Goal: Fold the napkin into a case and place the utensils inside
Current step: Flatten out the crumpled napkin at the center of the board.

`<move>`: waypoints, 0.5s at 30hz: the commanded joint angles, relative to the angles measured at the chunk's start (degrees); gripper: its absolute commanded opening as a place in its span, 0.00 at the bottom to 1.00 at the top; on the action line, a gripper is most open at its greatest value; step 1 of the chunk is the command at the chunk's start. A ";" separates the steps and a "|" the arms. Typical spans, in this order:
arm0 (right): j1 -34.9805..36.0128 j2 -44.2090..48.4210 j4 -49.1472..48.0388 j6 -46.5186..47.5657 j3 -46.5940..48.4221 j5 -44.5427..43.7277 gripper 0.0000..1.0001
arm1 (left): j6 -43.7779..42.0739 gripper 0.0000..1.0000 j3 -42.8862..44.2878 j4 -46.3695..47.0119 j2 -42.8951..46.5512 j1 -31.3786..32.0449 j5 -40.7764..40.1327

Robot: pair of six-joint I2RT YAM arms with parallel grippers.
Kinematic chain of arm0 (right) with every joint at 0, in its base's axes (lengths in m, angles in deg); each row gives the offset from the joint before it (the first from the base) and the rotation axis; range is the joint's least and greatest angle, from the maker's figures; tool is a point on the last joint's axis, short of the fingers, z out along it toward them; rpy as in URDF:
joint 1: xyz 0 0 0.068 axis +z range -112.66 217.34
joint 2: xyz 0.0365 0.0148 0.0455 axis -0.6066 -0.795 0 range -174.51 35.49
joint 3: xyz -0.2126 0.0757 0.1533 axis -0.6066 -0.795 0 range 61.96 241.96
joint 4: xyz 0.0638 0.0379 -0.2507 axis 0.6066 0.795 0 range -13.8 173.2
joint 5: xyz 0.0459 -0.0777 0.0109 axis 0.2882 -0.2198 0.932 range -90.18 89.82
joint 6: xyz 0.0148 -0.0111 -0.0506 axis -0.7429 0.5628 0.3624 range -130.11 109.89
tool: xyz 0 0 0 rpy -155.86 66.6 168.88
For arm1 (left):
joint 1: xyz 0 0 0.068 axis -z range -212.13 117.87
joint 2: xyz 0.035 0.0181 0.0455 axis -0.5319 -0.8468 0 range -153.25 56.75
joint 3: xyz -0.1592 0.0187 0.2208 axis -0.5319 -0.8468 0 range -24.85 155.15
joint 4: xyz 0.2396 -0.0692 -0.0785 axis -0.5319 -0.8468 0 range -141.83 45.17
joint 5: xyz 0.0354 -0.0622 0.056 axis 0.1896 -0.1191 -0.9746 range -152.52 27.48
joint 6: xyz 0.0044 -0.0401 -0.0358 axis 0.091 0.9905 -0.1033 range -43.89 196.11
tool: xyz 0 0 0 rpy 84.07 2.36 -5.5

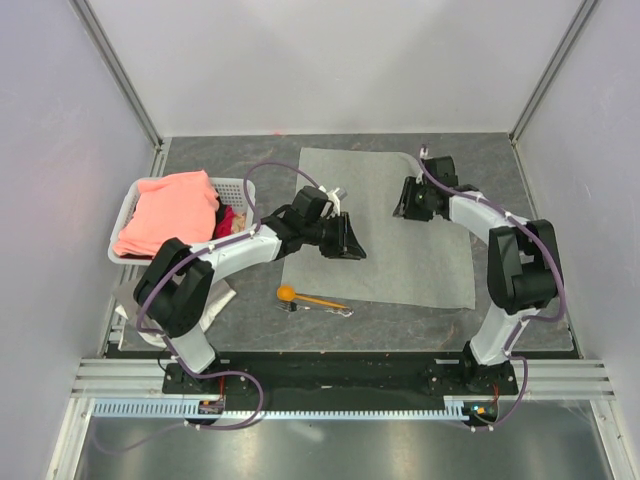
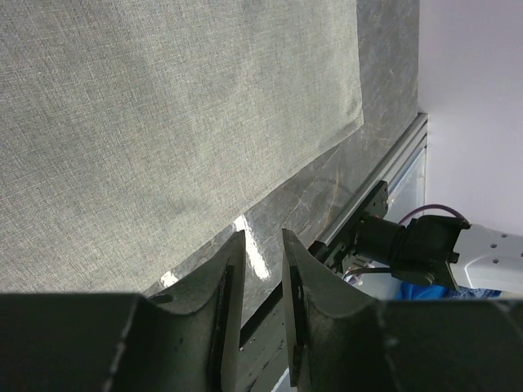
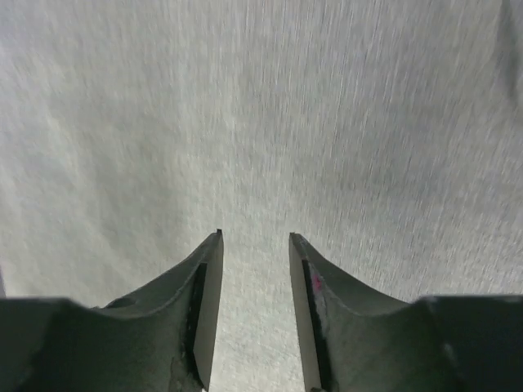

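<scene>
The light grey napkin [image 1: 400, 262] lies mostly flat in the middle of the table, its far-right corner turned in. No case is in view. My left gripper [image 1: 350, 248] hovers over the napkin's left part, its jaws a narrow gap apart and empty. In the left wrist view the left gripper [image 2: 261, 237] points past the napkin [image 2: 163, 106] edge onto bare table. My right gripper [image 1: 403, 208] hangs over the napkin's upper middle. In the right wrist view the right gripper [image 3: 255, 238] is open with only napkin [image 3: 261, 106] below. The orange spoon [image 1: 300, 296] and silvery fork [image 1: 325, 309] lie just off the napkin's near-left corner.
A white basket [image 1: 236, 186] with a salmon-pink cloth [image 1: 170, 210] stands at the left. A whitish rag [image 1: 216, 300] lies under the left arm. Grey walls and rails enclose the dark table [image 1: 230, 160].
</scene>
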 commanded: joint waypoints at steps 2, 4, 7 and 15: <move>-2.26 1.54 -1.01 0.97 -0.56 -6.20 0.56 | 1.43 0.31 -0.53 1.92 2.50 0.00 -0.57; -4.72 -0.92 1.11 -0.07 4.26 -4.57 0.64 | 1.60 0.31 -0.45 2.10 2.24 0.00 -0.40; -8.24 -3.91 1.37 -2.80 8.76 -2.62 0.81 | 1.60 0.31 -0.27 2.19 2.41 0.00 -0.22; -13.16 -14.11 1.11 -7.46 18.95 2.64 0.81 | 1.60 0.31 0.87 2.10 1.10 0.00 0.48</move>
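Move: The napkin's turned-over far right corner lies about 9 cm to my right hand's right, 7 cm ahead and some 4 cm below. The sheet's middle is roughly 7 cm left and 3 cm back of that hand, and its near right corner is 16 cm right and 22 cm back. From my left hand, the turned-over corner is about 23 cm to the right, 15 cm ahead and 8 cm lower. My right hand first eases back about 2 cm and dips slightly over the napkin. It then sweeps right and forward to the turned-over far right corner, ending some 10 cm right of its start and 7 cm farther out, rising a little. On the way I turn it about 15 degrees clockwise and spread the part-open fingers nearly wide, holding nothing. ##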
